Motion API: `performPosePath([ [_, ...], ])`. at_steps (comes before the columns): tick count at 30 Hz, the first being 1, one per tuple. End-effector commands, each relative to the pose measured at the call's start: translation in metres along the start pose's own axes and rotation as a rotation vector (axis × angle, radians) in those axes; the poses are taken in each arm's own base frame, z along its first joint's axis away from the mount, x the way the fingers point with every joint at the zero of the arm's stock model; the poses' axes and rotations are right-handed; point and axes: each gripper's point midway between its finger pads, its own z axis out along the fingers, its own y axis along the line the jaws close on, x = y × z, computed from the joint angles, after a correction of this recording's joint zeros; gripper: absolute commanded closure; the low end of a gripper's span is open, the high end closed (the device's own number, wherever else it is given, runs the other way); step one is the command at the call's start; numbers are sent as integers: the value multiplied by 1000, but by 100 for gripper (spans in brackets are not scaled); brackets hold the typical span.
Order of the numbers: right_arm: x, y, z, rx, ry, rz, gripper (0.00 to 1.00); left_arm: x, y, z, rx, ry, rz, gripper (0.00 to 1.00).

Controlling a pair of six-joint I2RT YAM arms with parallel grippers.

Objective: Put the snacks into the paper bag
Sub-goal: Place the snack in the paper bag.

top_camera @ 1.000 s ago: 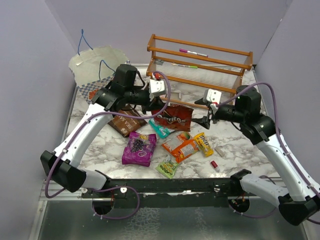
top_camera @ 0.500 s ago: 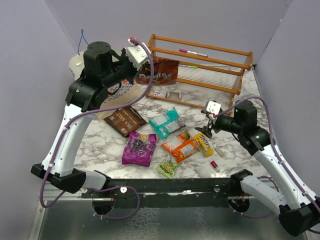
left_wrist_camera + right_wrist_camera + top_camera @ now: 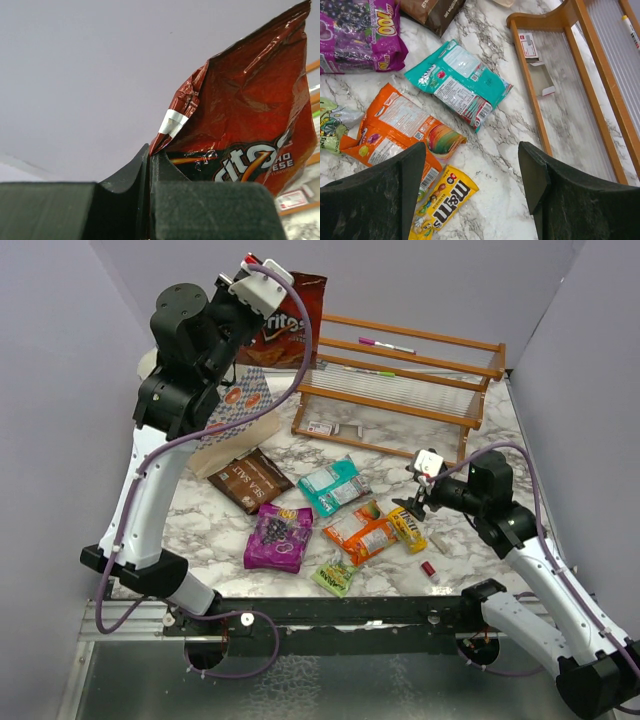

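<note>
My left gripper [image 3: 266, 310] is raised high at the back left, shut on the corner of a red snack packet [image 3: 288, 322] that hangs above the checked paper bag [image 3: 244, 400]. In the left wrist view the jaws [image 3: 150, 152] pinch the red packet [image 3: 245, 125] at its sealed edge. On the marble lie brown [image 3: 250, 480], teal [image 3: 333, 485], purple [image 3: 279, 537], orange [image 3: 360, 533], yellow [image 3: 407, 528] and light-green [image 3: 335, 575] packets. My right gripper [image 3: 412, 508] stands open, empty, just above the yellow packet [image 3: 442, 205], with the orange packet [image 3: 395, 130] and teal packet [image 3: 460, 85] beyond.
A wooden rack [image 3: 400, 380] with pens on it stands at the back right, and its frame [image 3: 600, 100] lies just behind my right gripper. A tiny red cylinder [image 3: 428, 568] and a small beige stick [image 3: 438, 543] lie near the yellow packet.
My left arm has lifted the red packet off the table, up and back-left over the bag. The right gripper has dropped nearer the yellow packet and opened a little wider.
</note>
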Motion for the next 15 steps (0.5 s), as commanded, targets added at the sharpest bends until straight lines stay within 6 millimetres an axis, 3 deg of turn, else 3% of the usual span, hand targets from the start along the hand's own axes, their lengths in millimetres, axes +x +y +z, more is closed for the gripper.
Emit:
performPosePath([
  [1,-4,-4,0,22,-28,-10,26,-20,59,-4,-231,-42,89,100],
  [4,-3,-4,-1,22,-28,-10,26,-17,78,-1,-276,-41,109,100],
  [8,-3,-3,-1,24,-30,-14,26,4,112,3,-341,-7,115,100],
  [15,-4,-2,-2,20,-35,-13,26,60,147,0,-386,124,144,100],
])
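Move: The left hand holds the red snack bag high up. The open paper bag's middle is about 15 cm ahead, 13 cm left and 42 cm below. Straight below-left of the hand lies the brown snack, 8 cm left and 56 cm down. The teal snack is level with the hand, 14 cm right; the shelf's middle is 22 cm ahead, 30 cm right. From the right hand the paper bag is some 31 cm ahead, 43 cm left and 6 cm lower. Still pinching the red snack bag by its corner, the left hand swings about 12 cm left and some 6 cm forward, high above the table, bringing it towards the paper bag, with hardly any rise. The wrist turns roughly 20 degrees counter-clockwise until the fingers point nearly straight ahead; the fingers keep their hold. ##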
